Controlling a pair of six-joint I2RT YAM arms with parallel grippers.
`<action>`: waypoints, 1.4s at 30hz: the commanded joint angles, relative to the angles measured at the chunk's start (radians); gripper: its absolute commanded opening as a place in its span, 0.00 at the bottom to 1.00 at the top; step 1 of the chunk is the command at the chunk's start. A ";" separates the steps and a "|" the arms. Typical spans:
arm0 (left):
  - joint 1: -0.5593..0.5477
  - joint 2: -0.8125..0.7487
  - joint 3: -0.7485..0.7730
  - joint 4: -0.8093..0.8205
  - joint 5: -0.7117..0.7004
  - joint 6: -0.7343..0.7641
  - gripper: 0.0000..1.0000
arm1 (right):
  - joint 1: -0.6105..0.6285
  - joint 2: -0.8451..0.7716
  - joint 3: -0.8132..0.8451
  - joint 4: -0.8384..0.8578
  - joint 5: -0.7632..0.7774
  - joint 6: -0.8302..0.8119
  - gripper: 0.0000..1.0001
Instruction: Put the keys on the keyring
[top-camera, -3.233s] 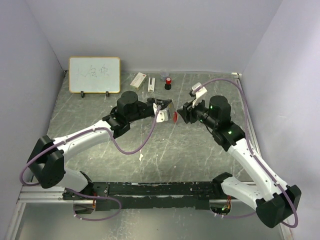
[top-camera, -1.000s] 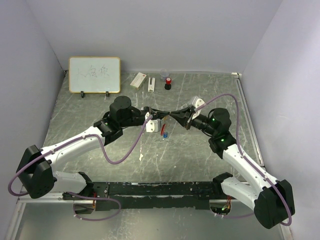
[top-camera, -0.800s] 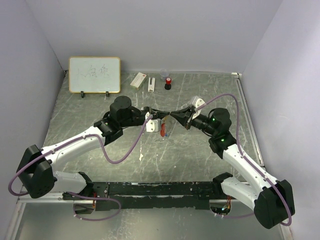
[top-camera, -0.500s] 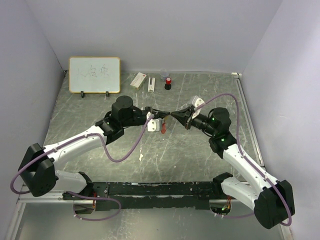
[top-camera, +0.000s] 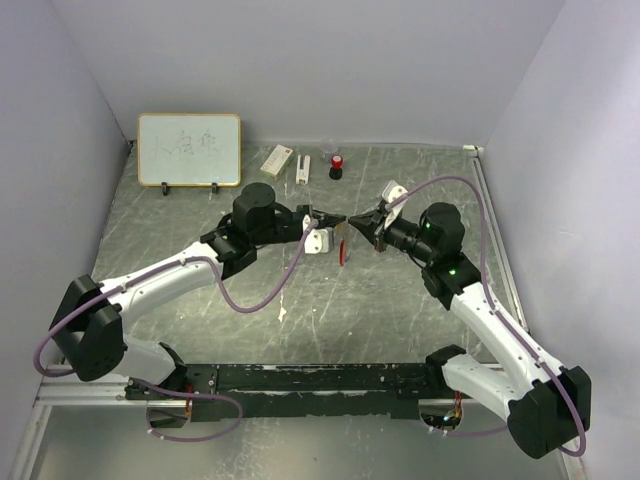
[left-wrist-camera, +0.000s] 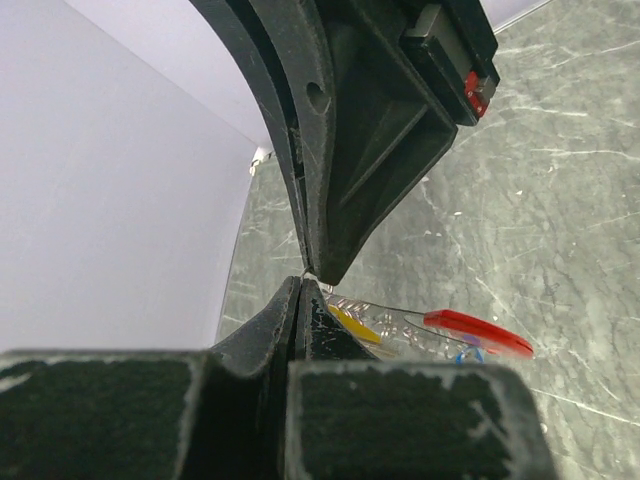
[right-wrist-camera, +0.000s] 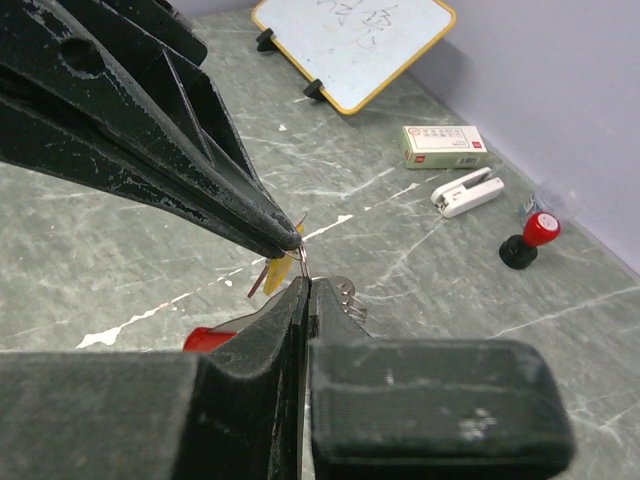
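Note:
Both grippers meet tip to tip above the middle of the table. My left gripper is shut on the thin wire loop of the keyring. My right gripper is shut on the same loop from the other side. The red tag hangs below the tips. A tan-gold key dangles beside it. A bit of blue, probably the blue key's head, shows under the tag. Silvery toothed metal pokes out beside my right fingers.
At the back stand a small whiteboard, a white box with a red mark, a white stapler-like piece and a red-and-black cylinder. Walls close in on three sides.
The right gripper has shut on the loop. Both grippers have moved a little, and the tag and keys now hang below their tips.

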 joint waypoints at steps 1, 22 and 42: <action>0.004 0.026 0.050 -0.037 -0.005 0.032 0.07 | 0.001 0.015 0.073 -0.068 0.000 -0.020 0.00; 0.010 0.049 0.107 -0.093 0.026 0.074 0.07 | 0.085 0.134 0.269 -0.351 0.138 -0.047 0.00; 0.010 0.046 0.104 -0.087 0.004 0.064 0.07 | 0.166 0.085 0.249 -0.320 0.244 -0.009 0.42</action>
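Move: Both my hands are still at the small wire ring of the keyring, with my fingertips almost meeting. It sits about 1 cm to the right of my left hand and about 1 cm to the left of my right hand, level with both. From my right hand the yellow key hangs some 4 cm below, 1 cm back and 2 cm left; the red handle is roughly 8 cm below, 4 cm back and 2 cm left. I keep my left fingers shut on the wire ring and ease that hand about 2 cm down and 1.5 cm forward. My right hand goes down and forward alongside, working leftward about 1.5 cm as its fingers tip down some 15 degrees. Then I open the right fingers to let go of the ring and begin to lift and draw back slightly. ##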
